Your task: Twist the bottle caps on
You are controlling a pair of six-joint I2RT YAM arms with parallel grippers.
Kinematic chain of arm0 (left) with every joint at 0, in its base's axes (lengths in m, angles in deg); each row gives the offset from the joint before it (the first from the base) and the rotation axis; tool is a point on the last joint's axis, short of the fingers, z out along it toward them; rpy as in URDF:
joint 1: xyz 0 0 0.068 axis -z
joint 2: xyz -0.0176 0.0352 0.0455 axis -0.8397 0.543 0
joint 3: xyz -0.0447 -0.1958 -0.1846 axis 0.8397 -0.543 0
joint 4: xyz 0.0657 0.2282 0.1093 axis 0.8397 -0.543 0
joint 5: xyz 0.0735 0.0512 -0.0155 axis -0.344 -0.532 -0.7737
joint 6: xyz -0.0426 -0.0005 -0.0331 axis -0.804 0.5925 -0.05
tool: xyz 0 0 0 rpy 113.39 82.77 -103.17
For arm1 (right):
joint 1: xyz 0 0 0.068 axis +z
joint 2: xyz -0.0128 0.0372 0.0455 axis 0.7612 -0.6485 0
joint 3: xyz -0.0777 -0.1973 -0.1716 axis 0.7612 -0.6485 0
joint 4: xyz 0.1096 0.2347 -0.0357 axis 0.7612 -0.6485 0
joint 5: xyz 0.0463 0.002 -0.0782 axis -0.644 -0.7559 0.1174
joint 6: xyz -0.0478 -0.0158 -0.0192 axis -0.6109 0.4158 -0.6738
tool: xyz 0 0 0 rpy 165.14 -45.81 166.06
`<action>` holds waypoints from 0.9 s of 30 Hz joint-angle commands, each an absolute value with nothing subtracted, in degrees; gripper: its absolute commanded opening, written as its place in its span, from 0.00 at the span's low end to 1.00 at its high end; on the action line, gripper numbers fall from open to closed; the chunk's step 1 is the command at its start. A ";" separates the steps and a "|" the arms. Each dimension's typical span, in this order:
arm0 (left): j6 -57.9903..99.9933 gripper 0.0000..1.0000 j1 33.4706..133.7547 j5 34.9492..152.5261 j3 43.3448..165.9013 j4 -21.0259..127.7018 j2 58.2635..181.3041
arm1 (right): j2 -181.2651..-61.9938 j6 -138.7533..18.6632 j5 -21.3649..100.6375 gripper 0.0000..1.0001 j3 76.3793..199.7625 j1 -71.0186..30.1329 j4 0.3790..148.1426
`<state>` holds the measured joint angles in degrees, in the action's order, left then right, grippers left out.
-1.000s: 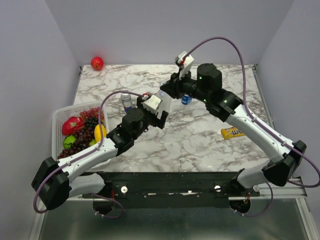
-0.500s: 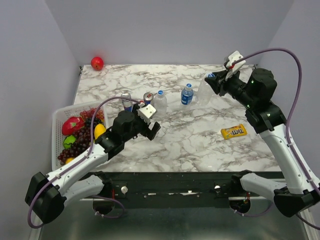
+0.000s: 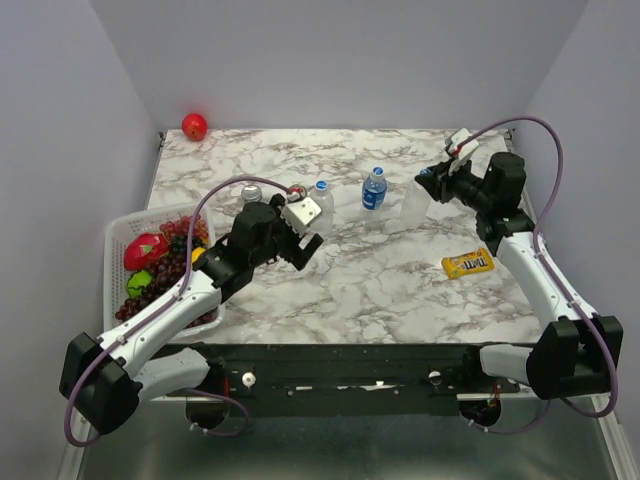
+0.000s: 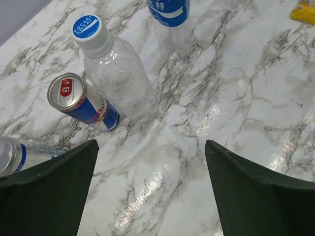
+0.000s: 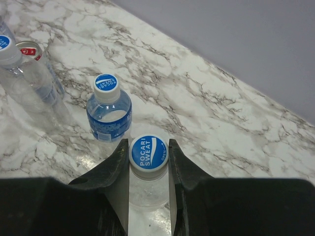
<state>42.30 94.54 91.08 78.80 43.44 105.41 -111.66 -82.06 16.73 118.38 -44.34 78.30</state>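
Observation:
Three bottles stand upright on the marble table, each topped with a blue cap. My right gripper (image 5: 148, 153) is shut on the bottle cap (image 5: 148, 151) of a clear unlabelled bottle (image 5: 147, 189); from above, this gripper (image 3: 427, 183) sits over that bottle (image 3: 412, 206). A blue-labelled bottle (image 5: 109, 117) (image 3: 374, 190) stands just beyond it. My left gripper (image 4: 151, 189) (image 3: 303, 243) is open over bare marble, with nothing between its fingers. Ahead of it stands another unlabelled bottle (image 4: 120, 78) (image 3: 320, 205) with its cap (image 4: 89, 28) on.
Two blue-and-silver cans (image 4: 84, 102) (image 4: 19, 155) stand left of the unlabelled bottle. A white basket (image 3: 113, 243) of fruit sits at the table's left edge. A yellow candy packet (image 3: 467, 263) lies at the right, and a red ball (image 3: 194, 126) at the far left corner.
My right arm carried the bottle, held by its cap, from the middle of the table to the right and lowered it there. My left gripper drew back from the unlabelled bottle, staying open.

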 commanded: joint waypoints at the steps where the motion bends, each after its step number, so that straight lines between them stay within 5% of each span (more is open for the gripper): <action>1: 44.80 0.99 92.89 91.89 80.52 39.55 107.30 | -112.97 -83.91 10.19 0.00 115.79 -45.09 88.38; 13: 45.23 0.99 89.28 90.57 85.89 39.99 113.63 | -116.13 -85.14 7.64 0.21 110.61 -45.09 91.47; 21: 45.06 0.99 89.11 92.15 86.86 37.79 114.60 | -116.31 -87.25 7.11 0.24 108.84 -45.26 91.55; 27: 45.85 0.99 89.11 91.98 88.17 37.26 115.39 | -116.05 -86.81 8.51 0.38 108.58 -45.35 91.47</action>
<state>44.81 89.43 91.10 85.56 38.22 114.77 -116.01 -85.45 8.36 109.79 -44.82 90.41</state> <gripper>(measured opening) 0.985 0.375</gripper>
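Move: The right hand holds the clear bottle upright by its cap; the table spot it is brought to lies about 25 cm below that hand and some 2 cm to the left. From the same hand, the blue-labelled bottle stands about 6 cm farther out and 11 cm left, the other clear bottle level with it and 25 cm left, and the yellow candy packet 13 cm back and 16 cm right. From the left hand, the spot lies roughly 11 cm ahead and 27 cm right. The right hand lowers the capped bottle about 5 cm towards the bare table beside the blue-labelled bottle, easing a little left and turning just under 10 degrees counter-clockwise, then stays there with its fingers still pinching the cap as the bottle's base comes to rest on the marble. Meanwhile the empty left hand, kept wide open, drifts some 4 cm forward and also down and slightly left, towards the other clear bottle, without touching it. ##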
